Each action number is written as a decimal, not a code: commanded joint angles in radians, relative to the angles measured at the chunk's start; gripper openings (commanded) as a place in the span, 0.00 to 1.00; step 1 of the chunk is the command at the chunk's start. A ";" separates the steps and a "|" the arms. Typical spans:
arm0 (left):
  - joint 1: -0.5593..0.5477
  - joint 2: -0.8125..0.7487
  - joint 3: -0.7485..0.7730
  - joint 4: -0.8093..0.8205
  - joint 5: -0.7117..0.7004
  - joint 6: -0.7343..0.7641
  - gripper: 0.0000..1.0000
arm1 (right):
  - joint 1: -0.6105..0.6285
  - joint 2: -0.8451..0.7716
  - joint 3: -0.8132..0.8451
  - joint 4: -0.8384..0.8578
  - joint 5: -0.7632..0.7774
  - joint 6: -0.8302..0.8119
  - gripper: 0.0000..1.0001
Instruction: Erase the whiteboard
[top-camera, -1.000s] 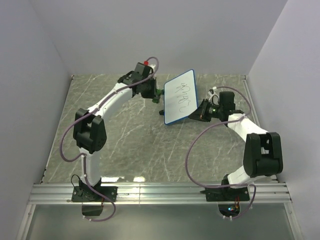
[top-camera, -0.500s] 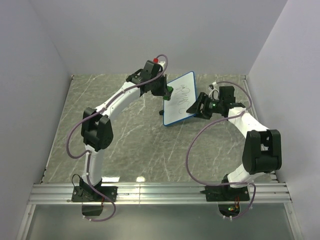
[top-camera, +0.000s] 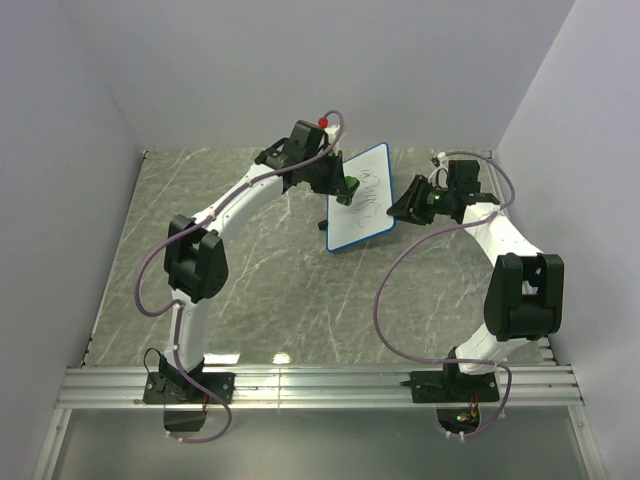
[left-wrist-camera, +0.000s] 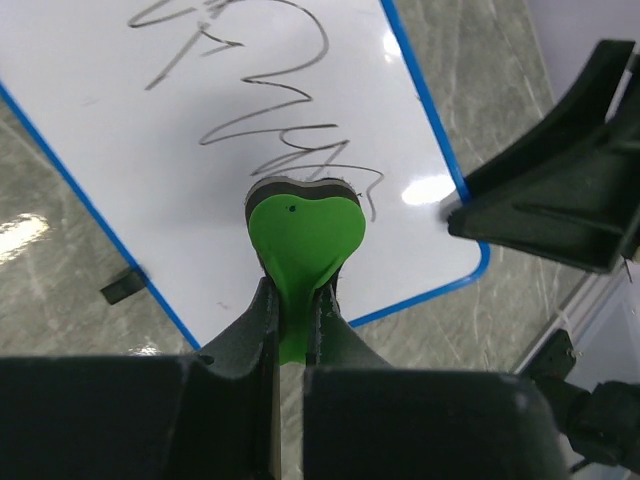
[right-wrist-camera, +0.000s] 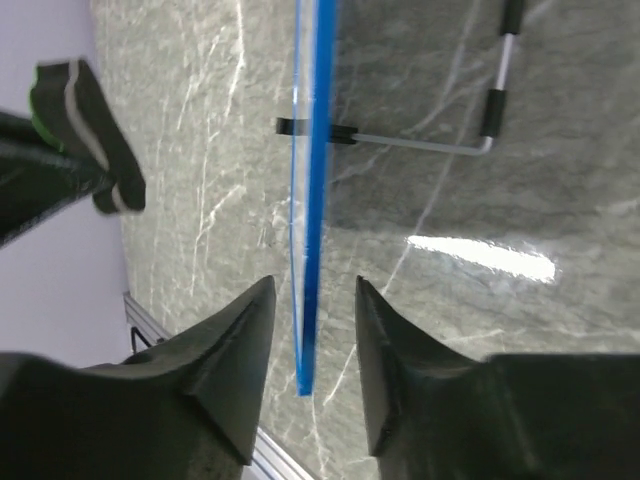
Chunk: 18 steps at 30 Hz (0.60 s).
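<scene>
The whiteboard (top-camera: 365, 205) stands tilted on the far middle of the table, blue-framed, with thin dark scribbles on its face (left-wrist-camera: 250, 110). My left gripper (top-camera: 343, 188) is shut on the green-and-black eraser (left-wrist-camera: 305, 225). The eraser's dark felt end is at the board's face, beside the lower end of the scribbles; I cannot tell whether it touches. My right gripper (top-camera: 402, 211) is open at the board's right edge. In the right wrist view the board's blue edge (right-wrist-camera: 316, 150) runs between the open jaws (right-wrist-camera: 313, 290), apart from both.
The board's thin metal stand (right-wrist-camera: 420, 143) with black feet rests on the marble tabletop behind it. The pale grey walls close the table on three sides. The aluminium rail (top-camera: 320, 385) with the arm bases runs along the near edge.
My left gripper has carried the eraser rightward from beside the board's left edge onto its face. My right gripper has shifted a little farther back along the board's right edge.
</scene>
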 joint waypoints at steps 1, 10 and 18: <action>-0.020 0.023 0.038 0.034 0.086 0.031 0.00 | -0.009 -0.004 0.026 -0.017 0.003 -0.002 0.41; -0.037 0.067 0.054 0.042 0.158 0.046 0.00 | -0.009 0.052 0.078 -0.012 -0.023 0.003 0.30; -0.045 0.121 0.102 0.080 0.246 0.009 0.00 | -0.001 0.069 0.071 -0.020 -0.023 -0.004 0.12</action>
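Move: From the left gripper, which holds the green eraser, the leaning whiteboard's middle is about 5 cm right, 2 cm back and 9 cm lower; the right gripper is some 11 cm right, 6 cm back and slightly lower. From the right gripper, whose open fingers straddle the raised edge, the board's middle is about 8 cm left, 3 cm ahead and 7 cm down, and its near black foot 18 cm left, 3 cm back and 14 cm down. Close the right gripper on the whiteboard's raised right edge, pinching it between the fingers while the hand shifts barely at all. Meanwhile bring the left gripper, still gripping the eraser, rightward and down with some back, about 5.5 cm in all, towards the board's written face near the scribble's tail, turning it some 10 degrees clockwise. ##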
